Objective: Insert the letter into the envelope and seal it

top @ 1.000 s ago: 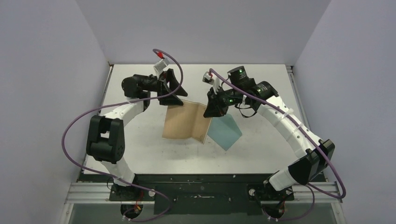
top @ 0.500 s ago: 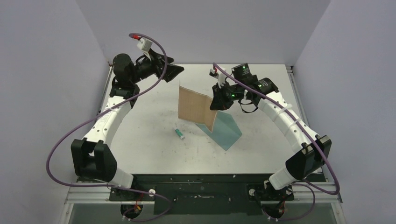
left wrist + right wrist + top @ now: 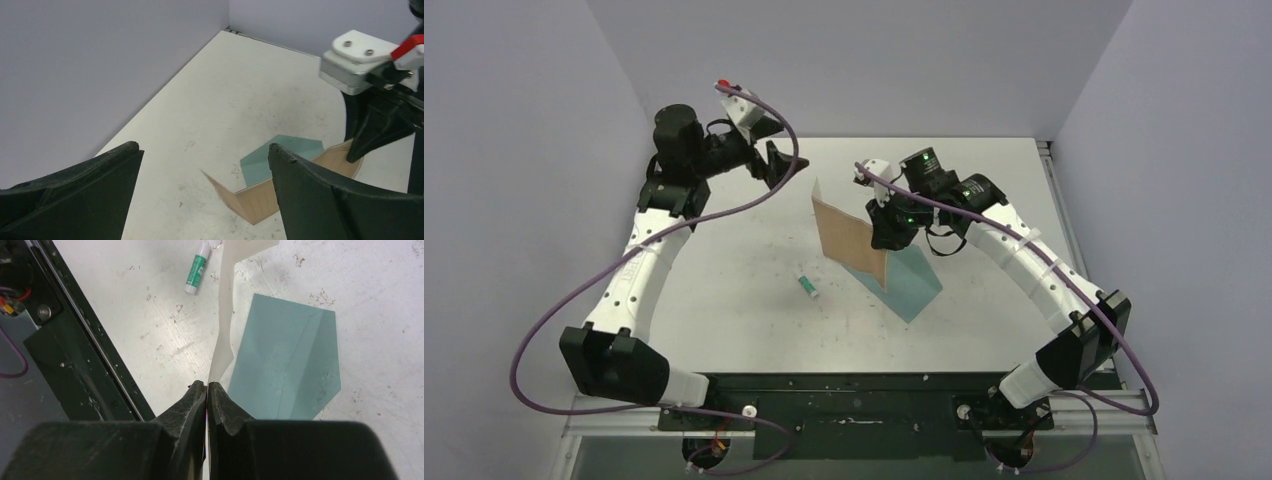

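The tan letter (image 3: 848, 238) stands on edge above the table, bent along a crease, pinched at its right edge by my shut right gripper (image 3: 885, 236). In the right wrist view the letter (image 3: 224, 320) runs edge-on as a pale strip out of the closed right gripper (image 3: 207, 384). The teal envelope (image 3: 913, 283) lies flat on the table just right of and below the letter, its triangular flap showing (image 3: 286, 364). My left gripper (image 3: 786, 164) hovers open at the back left, well apart from the letter (image 3: 257, 202); nothing sits between its fingers (image 3: 204, 146).
A small white-and-green glue tube (image 3: 807, 287) lies on the table left of the envelope, also in the right wrist view (image 3: 196, 267). Grey walls close in the table on three sides. The black base rail (image 3: 854, 385) runs along the near edge.
My left gripper opened the rest of the way and drew back up to the far left. The letter swung upright in the right gripper, uncovering the glue tube.
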`<move>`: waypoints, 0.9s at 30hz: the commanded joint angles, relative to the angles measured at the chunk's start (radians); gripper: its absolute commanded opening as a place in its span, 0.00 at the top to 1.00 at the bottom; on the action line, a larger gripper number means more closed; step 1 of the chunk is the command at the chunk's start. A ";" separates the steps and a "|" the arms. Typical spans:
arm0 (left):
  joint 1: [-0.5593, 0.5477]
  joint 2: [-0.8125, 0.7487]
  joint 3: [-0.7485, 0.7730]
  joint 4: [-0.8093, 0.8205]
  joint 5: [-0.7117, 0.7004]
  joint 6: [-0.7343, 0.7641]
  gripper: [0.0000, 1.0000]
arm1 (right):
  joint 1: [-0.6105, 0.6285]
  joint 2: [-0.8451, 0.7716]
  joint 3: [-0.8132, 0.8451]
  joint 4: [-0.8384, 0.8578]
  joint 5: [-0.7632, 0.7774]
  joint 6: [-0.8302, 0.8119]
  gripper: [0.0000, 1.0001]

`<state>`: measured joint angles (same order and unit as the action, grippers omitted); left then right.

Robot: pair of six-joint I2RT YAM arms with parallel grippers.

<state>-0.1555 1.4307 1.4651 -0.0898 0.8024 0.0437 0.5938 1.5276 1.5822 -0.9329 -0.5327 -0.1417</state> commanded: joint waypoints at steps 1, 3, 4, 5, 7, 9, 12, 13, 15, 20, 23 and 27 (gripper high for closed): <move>-0.086 -0.075 -0.064 -0.126 0.097 0.297 0.00 | 0.052 -0.041 0.047 -0.028 0.108 -0.055 0.95; -0.120 -0.093 -0.096 -0.206 0.096 0.394 0.00 | 0.058 -0.041 0.053 -0.029 0.119 -0.058 0.95; -0.133 -0.096 -0.103 -0.249 0.100 0.434 0.00 | 0.059 -0.042 0.055 -0.028 0.122 -0.059 0.95; -0.136 -0.095 -0.107 -0.288 0.100 0.459 0.00 | 0.062 -0.043 0.057 -0.029 0.123 -0.058 0.95; -0.141 -0.082 -0.102 -0.373 0.104 0.507 0.05 | 0.065 -0.048 0.059 -0.028 0.125 -0.058 0.95; -0.149 -0.064 -0.091 -0.479 0.118 0.565 0.08 | 0.068 -0.054 0.058 -0.028 0.127 -0.058 0.95; -0.170 -0.042 -0.089 -0.572 0.117 0.633 0.14 | 0.067 -0.072 0.054 -0.024 0.136 -0.058 0.95; -0.178 -0.034 -0.087 -0.598 0.113 0.647 0.15 | 0.067 -0.078 0.053 -0.025 0.139 -0.058 0.95; -0.187 -0.016 -0.076 -0.650 0.125 0.668 0.16 | 0.067 -0.086 0.053 -0.022 0.144 -0.056 0.95; -0.200 -0.006 -0.069 -0.642 0.145 0.634 0.14 | 0.067 -0.089 0.053 -0.017 0.158 -0.054 0.95; -0.202 -0.017 -0.077 -0.609 0.134 0.608 0.14 | 0.068 -0.091 0.048 -0.013 0.169 -0.054 0.95; -0.208 -0.019 -0.114 -0.540 0.087 0.558 0.39 | 0.066 -0.101 0.053 -0.002 0.174 -0.048 0.95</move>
<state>-0.3538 1.4338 1.3655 -0.7036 0.9001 0.6384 0.6563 1.4677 1.5997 -0.9665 -0.3836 -0.1879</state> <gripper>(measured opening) 0.717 0.059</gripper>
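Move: The letter hangs with its middle roughly 11 cm back, 12 cm to the right and 19 cm below my left hand, its free edge nearer. On the table some 37 cm below that hand, the glue stick lies about 7 cm back and 1 cm right, the envelope 5 cm back and 22 cm right. From my right hand, already gripping the letter, its middle is level, 7 cm left and 4 cm lower; the envelope lies 6 cm ahead, 4 cm right, 22 cm down. I bring my open left hand down about 14 cm and back some 11 cm, with a little to the right, turning it clockwise and rolling its left side up, until the letter's free side comes between its fingers; there they begin to close, about a quarter of the way. My right hand keeps its pinch on the other side, nearly still. ##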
